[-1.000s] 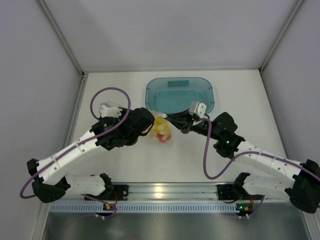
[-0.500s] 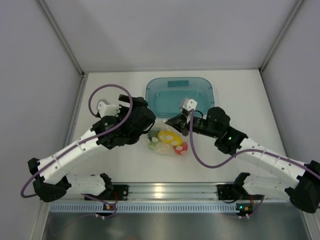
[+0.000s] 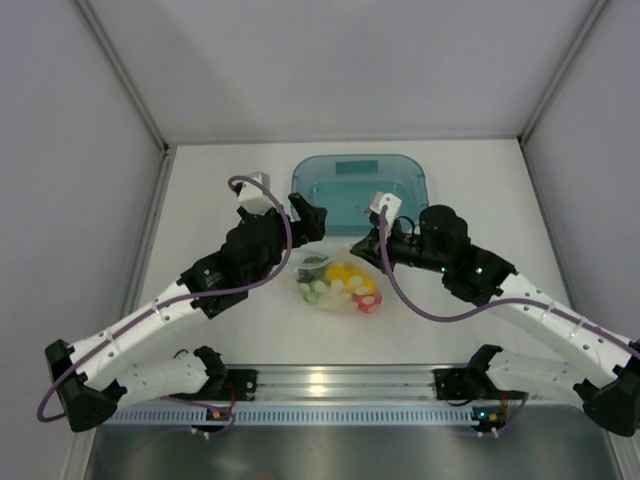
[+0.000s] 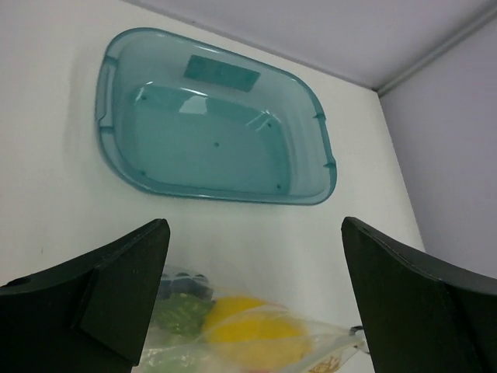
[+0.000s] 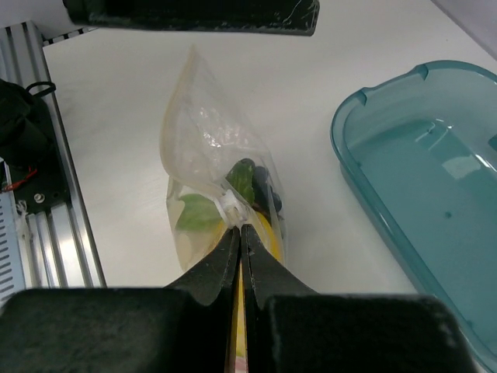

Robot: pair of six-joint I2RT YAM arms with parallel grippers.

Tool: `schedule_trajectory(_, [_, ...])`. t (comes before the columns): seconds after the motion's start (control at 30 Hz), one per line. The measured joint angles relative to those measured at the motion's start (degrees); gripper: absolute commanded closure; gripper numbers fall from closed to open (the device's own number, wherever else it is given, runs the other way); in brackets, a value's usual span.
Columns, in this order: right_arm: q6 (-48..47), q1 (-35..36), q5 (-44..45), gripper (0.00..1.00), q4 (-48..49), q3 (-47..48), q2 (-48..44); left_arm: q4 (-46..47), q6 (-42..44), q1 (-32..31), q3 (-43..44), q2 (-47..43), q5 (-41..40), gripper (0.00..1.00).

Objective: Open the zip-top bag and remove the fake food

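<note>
The zip-top bag (image 3: 338, 283) lies on the white table between the arms. Through it show the yellow fruit (image 3: 346, 274), the red apple (image 3: 368, 300), the dark grapes (image 3: 316, 263) and the white and green cauliflower (image 3: 314, 291). My right gripper (image 3: 360, 248) is shut on the bag's top edge, right beside the white slider (image 5: 233, 208); the bag (image 5: 203, 148) hangs ahead of the jaws (image 5: 240, 227). My left gripper (image 3: 308, 220) is open and empty, above the bag's far left end. In its wrist view the bag (image 4: 256, 334) lies below its gap (image 4: 255, 241).
A translucent teal tray (image 3: 300, 188) stands just behind the bag, also seen in the left wrist view (image 4: 320, 163) and the right wrist view (image 5: 349, 148). The aluminium rail (image 3: 330, 380) runs along the near edge. Enclosure walls stand left, right and back.
My left gripper has let go of the bag, opened and moved up toward the tray. The bag has spread out to the right and lower. My right gripper still holds its edge.
</note>
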Motion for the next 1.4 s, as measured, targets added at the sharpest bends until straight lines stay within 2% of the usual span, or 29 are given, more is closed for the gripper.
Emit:
schedule_trajectory(0.13, [0.00,-2.38,-1.40,1.00,-2.82,0.48,-1.05,10.78,16.50,3.89,-2.21,-0.72,18.51,0.02])
schedule_trajectory(0.3, [0.04,-3.65,-2.73,1.00,-5.33,0.57,-1.57,22.60,30.10,5.55,-4.59,-0.79,40.65,0.02])
schedule_trajectory(0.43, [0.13,-3.74,-3.34,1.00,-6.62,0.57,-2.36,26.99,35.78,6.91,-6.45,0.50,54.10,0.03])
schedule_trajectory(0.63, [0.74,-3.74,-4.09,1.00,-8.04,0.57,-5.07,30.14,42.01,9.01,-6.64,2.80,70.29,0.15])
schedule_trajectory(0.67, [0.90,-3.74,-4.09,1.00,-8.15,0.57,-5.62,30.53,42.49,9.70,-6.64,3.17,72.91,0.20])
schedule_trajectory(0.73, [1.03,-3.78,-4.09,1.00,-8.20,0.55,-6.47,31.26,43.25,11.93,-6.64,4.22,78.14,0.22])
schedule_trajectory(0.8, [1.29,-3.82,-4.24,1.00,-8.15,0.35,-7.32,31.41,43.47,13.84,-6.64,5.35,81.96,0.22])
schedule_trajectory(1.0, [2.38,-3.85,-5.16,1.00,-7.50,-0.90,-8.61,31.65,43.65,15.78,-6.64,8.15,87.58,0.34])
schedule_trajectory(1.17, [2.64,-3.87,-5.16,1.00,-7.50,-0.96,-8.55,31.65,43.76,15.78,-6.64,9.20,89.77,0.50])
schedule_trajectory(1.4, [3.08,-3.87,-5.14,1.00,-6.97,-0.96,-7.72,31.74,43.54,15.78,-6.64,9.55,91.30,0.54])
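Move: Some 7 cm back and 9 cm to the right of the open left hand, about 3 cm lower, is the bag's zip slider. It is in the shut right fingertips, so level with the right hand. The fake food hangs in the bag about 2 cm back and 2 cm left of the slider, 12 cm down. The teal bin stands 19 cm ahead and 11 cm right of the left hand, some 20 cm lower. Swinging right and back about 10 cm and 8 cm, the left hand arches up some 4 cm and sinks again as it turns about 75 degrees clockwise towards the zip slider. Its fingers close to about half, one on each side of the slider at the right fingertips. The right hand keeps its pinch, easing some 3 cm right, then back. ##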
